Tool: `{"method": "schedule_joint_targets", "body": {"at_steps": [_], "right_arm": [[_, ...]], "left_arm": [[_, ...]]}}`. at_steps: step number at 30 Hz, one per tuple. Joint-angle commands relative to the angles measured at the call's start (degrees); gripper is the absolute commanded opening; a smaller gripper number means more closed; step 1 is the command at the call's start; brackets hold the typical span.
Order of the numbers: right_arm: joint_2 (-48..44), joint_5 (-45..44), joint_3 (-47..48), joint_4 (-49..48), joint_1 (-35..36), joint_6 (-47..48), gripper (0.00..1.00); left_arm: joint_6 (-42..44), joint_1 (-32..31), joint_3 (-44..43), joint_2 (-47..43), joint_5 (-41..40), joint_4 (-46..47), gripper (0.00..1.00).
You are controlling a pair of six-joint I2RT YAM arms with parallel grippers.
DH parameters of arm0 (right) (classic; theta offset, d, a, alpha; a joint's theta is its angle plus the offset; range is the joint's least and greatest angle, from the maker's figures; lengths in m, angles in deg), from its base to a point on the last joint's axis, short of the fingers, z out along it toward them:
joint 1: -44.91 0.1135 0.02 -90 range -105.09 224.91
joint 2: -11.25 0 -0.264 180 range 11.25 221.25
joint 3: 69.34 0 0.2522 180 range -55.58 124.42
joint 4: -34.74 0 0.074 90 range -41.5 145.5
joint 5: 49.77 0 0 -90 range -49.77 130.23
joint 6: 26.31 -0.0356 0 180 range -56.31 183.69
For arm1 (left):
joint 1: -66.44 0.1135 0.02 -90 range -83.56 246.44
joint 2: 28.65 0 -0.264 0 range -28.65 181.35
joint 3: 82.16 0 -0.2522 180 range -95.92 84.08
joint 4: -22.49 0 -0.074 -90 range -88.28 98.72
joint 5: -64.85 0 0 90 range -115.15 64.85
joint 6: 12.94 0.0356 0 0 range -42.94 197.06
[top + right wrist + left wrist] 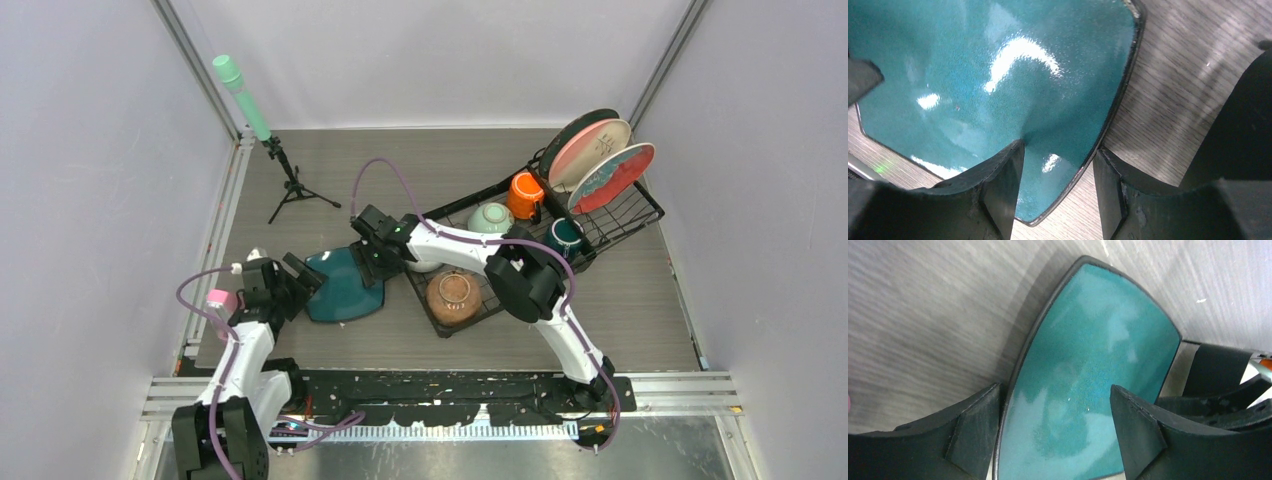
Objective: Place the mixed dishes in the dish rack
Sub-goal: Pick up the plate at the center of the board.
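The large dark teal plate point(345, 290) point(1098, 340) point(973, 75) lies on the table left of the black dish rack point(640, 215). My left gripper point(305, 275) point(1053, 390) is open at its left edge, with one finger outside the rim and one over the glaze. My right gripper point(372, 262) point(1059, 146) is open at the plate's right edge, straddling the rim with its left finger on the glaze. The rack holds an orange mug point(525, 195), a mint-green bowl point(490, 217), a dark teal mug point(565, 237), a brown bowl point(455, 297) and upright plates point(600, 160).
A mint-green cylinder on a black tripod point(270, 150) stands at the back left. A small pink cup point(217, 298) sits by the left arm. A white bowl point(425, 266) shows partly under the right arm. Grey walls close in both sides.
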Motion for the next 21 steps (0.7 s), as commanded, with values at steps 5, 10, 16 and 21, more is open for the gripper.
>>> {"method": "schedule_joint_targets", "body": {"at_steps": [5,10,16,21], "right_arm": [[5.0,10.3,3.3,-10.7,3.0,1.9,0.56],[7.9,14.9,7.4,-8.2,3.1,5.2,0.54],[8.3,18.3,7.0,-6.7,3.3,6.3,0.54],[8.0,20.9,6.4,-6.1,3.6,5.2,0.53]], "left_arm": [[-5.6,-3.1,0.0,-1.8,12.7,-20.0,0.83],[-6.7,-3.1,2.8,-3.4,13.6,-17.7,0.73],[-11.4,-3.2,5.7,-11.1,13.8,-12.7,0.65],[-13.5,-3.1,6.2,-16.2,12.4,-11.3,0.56]]}}
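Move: The teal plate's middle is about 5 cm to the left hand's right and 1 cm ahead, the fingers straddling its left rim; from the right hand, astride the right rim, it lies some 5 cm to the left and level. Both hands are only 1–2 cm above it. The white bowl in the rack sits about 9 cm right of the right hand and 3 cm ahead, the brown bowl 15 cm right and 3 cm back. The pink bottle stands some 15 cm left of the left hand and 5 cm back. The plate is pushed round counter-clockwise between the two hands, their outer fingers against opposite rims. The left hand draws back over 4 cm and a little right, rolling slightly, its fingers narrowing but not shut on the plate; the right hand starts a touch later and goes forward and left, about 4 cm in all, at an even height with its gap kept. ##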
